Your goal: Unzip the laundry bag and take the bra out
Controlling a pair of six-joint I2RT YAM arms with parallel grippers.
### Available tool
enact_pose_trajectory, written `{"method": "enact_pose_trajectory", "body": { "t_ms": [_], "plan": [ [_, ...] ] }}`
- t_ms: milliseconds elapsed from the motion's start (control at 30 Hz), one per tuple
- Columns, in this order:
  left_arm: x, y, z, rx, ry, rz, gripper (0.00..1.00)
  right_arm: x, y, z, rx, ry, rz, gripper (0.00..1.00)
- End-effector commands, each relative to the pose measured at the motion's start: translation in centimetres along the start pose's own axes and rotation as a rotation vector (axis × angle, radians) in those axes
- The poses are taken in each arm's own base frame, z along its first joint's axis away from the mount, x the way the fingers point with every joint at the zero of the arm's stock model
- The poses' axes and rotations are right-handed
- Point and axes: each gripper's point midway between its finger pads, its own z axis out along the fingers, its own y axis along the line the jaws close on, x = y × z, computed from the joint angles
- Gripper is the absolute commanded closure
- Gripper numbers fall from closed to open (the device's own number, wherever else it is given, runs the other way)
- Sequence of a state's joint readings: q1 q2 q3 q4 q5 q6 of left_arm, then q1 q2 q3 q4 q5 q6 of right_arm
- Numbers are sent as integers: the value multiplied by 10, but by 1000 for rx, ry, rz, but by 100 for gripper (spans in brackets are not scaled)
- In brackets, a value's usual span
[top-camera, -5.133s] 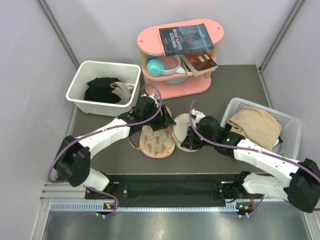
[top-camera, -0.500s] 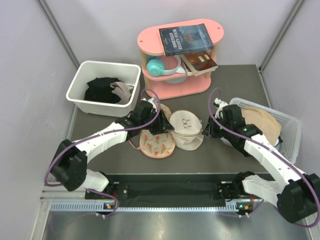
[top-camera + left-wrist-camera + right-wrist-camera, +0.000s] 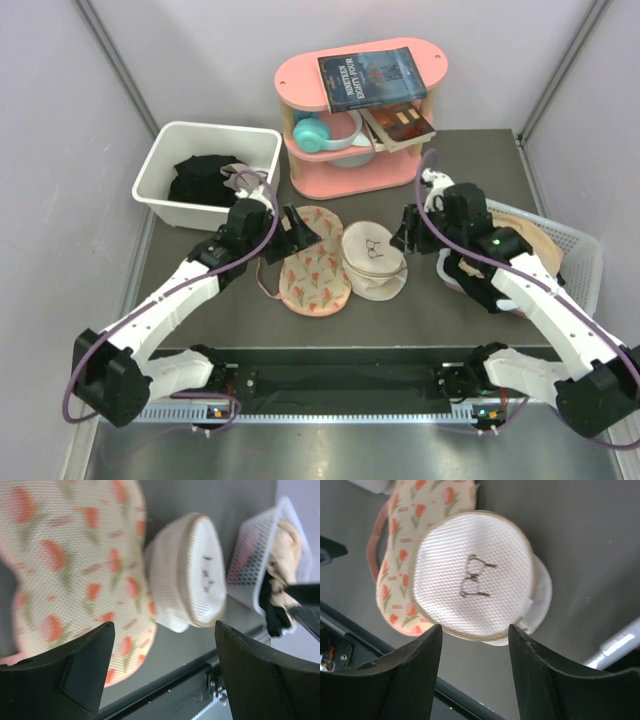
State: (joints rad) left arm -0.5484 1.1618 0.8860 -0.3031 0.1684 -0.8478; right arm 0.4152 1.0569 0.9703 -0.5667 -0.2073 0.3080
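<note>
The laundry bag [image 3: 372, 262] is a round cream-white mesh pouch lying on the dark table, its top shell shifted a little off the lower one. It touches the pink floral piece [image 3: 312, 272] on its left. My left gripper [image 3: 303, 230] hovers open over the floral piece, left of the bag [image 3: 192, 580]. Nothing is between its fingers [image 3: 85, 665]. My right gripper [image 3: 408, 236] is open just right of the bag. In the right wrist view the bag [image 3: 475, 575] lies beyond the empty gripper [image 3: 475, 628]. The bra is hidden.
A white bin [image 3: 160, 165] with black clothes stands at the back left. A pink shelf [image 3: 345, 178] with books and headphones is behind the bag. A white mesh basket [image 3: 575, 250] holding a beige garment [image 3: 530, 232] sits at the right, under my right arm.
Both grippers have opened and let go of the bag. The left arm has drawn back to the left. The right gripper has backed slightly away; the bag stays put.
</note>
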Motion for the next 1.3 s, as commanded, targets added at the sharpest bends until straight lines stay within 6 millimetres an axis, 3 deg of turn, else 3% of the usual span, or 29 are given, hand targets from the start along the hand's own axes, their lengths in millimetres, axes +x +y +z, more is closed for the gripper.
{"method": "enact_pose_trajectory", "body": {
  "t_ms": [0,133,333,600,633,767,867,1033,1267],
  "plan": [
    [5,52,-13,-165,-16,-74,14,-14,47,15,-108,1,-64,46],
    [3,63,-25,-197,-43,-85,14,2,89,38,-174,68,-119,48],
    [9,72,-36,-220,-49,-92,13,17,115,71,-192,139,-153,53],
    [19,82,-46,-236,-62,-122,13,34,109,99,-103,216,-196,60],
    [20,82,-47,-233,-65,-122,13,34,107,100,-94,217,-195,62],
    [22,85,-49,-238,-70,-133,12,36,104,101,-74,220,-195,86],
    [23,85,-50,-234,-71,-133,12,35,104,101,-72,214,-188,96],
    [22,84,-50,-234,-69,-127,12,27,111,93,-100,185,-174,100],
    [18,81,-46,-224,-69,-108,12,-5,117,64,-118,76,-136,100]
  ]
}}
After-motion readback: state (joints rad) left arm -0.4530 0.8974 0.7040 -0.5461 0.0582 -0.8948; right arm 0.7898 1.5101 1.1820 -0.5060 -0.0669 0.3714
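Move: The laundry bag's left rim, at the end of its zip, lies about 14 cm to the left of the right hand, 1 cm nearer the base and 7 cm lower. The bag's middle is 7 cm left, 3 cm back and 9 cm down. The floral bag lies some 21 cm left, 3 cm back; the laundry basket roughly 33 cm right, 4 cm back. From the left hand that rim is about 8 cm right, 1 cm back, 6 cm below. The laundry bag's left rim is taken by the right hand, which sweeps left about 13 cm across the lid while sinking 7 cm, turns some 15 degrees counter-clockwise, shuts its half-open fingers on the rim, then starts up by about 1 cm. The left hand, wide open and empty, clears off left some 8 cm, also back and down, away from the bag. ##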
